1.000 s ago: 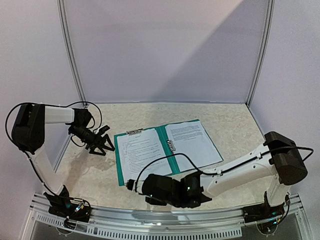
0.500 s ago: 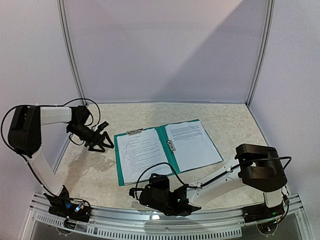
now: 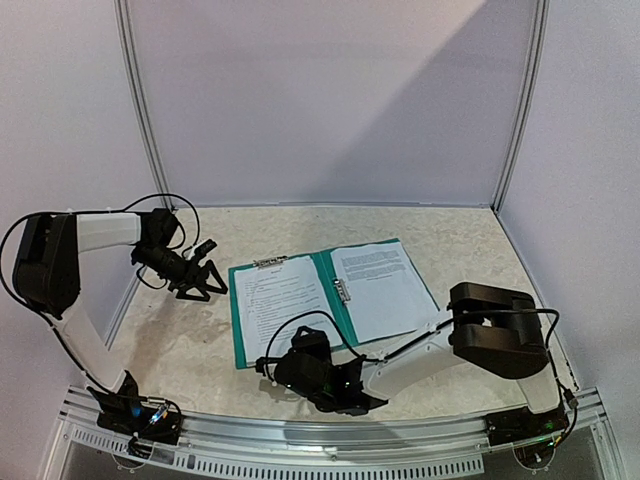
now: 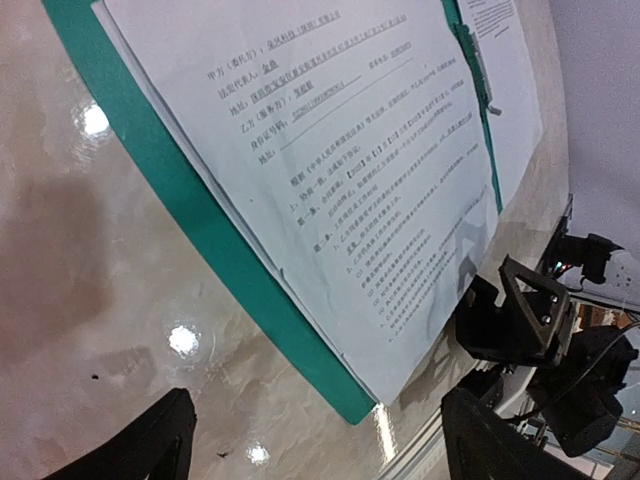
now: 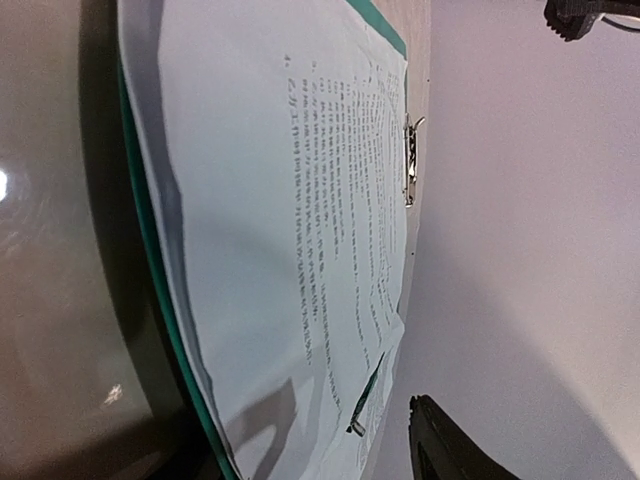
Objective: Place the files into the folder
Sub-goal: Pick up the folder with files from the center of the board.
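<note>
The teal folder lies open on the table, with white printed files on its left half and more on its right half. A metal clip sits at the spine. My left gripper hovers open just left of the folder, holding nothing. In the left wrist view the folder's teal border and the files lie ahead of its fingertips. My right gripper is low at the folder's near edge and open. One of its fingers stands above the files.
White booth walls and metal posts enclose the marble-patterned table. A metal rail runs along the near edge. The right arm's forearm stretches low across the front, beside the folder's near right corner.
The right arm has lowered and swung its wrist left, down to the folder's near edge. The left gripper rose slightly. Folder and files have not moved.
</note>
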Tool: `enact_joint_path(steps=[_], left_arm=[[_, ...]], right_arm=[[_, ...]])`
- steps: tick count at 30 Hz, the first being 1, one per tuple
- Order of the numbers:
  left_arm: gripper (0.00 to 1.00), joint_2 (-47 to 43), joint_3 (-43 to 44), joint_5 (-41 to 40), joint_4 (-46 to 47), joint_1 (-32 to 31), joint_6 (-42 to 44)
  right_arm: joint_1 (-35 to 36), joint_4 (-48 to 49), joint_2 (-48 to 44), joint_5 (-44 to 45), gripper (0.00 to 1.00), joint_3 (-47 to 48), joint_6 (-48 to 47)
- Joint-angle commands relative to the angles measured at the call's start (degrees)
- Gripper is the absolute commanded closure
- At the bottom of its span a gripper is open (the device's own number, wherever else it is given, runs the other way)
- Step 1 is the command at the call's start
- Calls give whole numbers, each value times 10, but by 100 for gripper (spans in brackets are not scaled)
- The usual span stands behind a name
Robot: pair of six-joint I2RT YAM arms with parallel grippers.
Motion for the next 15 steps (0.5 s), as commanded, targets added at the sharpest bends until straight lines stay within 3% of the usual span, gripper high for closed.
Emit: enact_joint_path(steps=[1,2,7,10,15], left_arm=[[12,-14,-5,3,10,-4,9],[12,-16,-5,3,10,-4,10],[12,-22,-6,3,8,-5,13],[12,-29,18,12,-12,-1,23],[9,-96,114,12,-38,26,45]], right_arm=[[-11,49,57,0,46,14,-70],[-13,67,65,9,51,20,-89],[-28,122,101,41,97,41,-123],[-33,51,92,48,100,80,-47],[-36,-113,23,29,100,115,271]])
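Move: The right hand has the near edge of the open folder between its half-open fingers; the folder's middle lies about 13 cm ahead, 7 cm to this hand's right and 2 cm lower. The centre clip is roughly 14 cm ahead and 8 cm right, the outer clip on the left cover some 24 cm ahead and 9 cm left. From the idle left hand, the folder's middle lies about 28 cm to the right, nearly level fore and aft, and 6 cm below. The right hand slides forward and somewhat left, about 4 cm in all and at nearly constant height, with its jaws around the folder's near edge, one finger under the cover and one over the papers, and early on shuts them from half open to pinch folder and sheets together, then keeps that hold as it carries on forward. Near the end the left hand, empty and wide open, starts to rise by some 3 cm and edges about 1 cm forward without touching anything. ##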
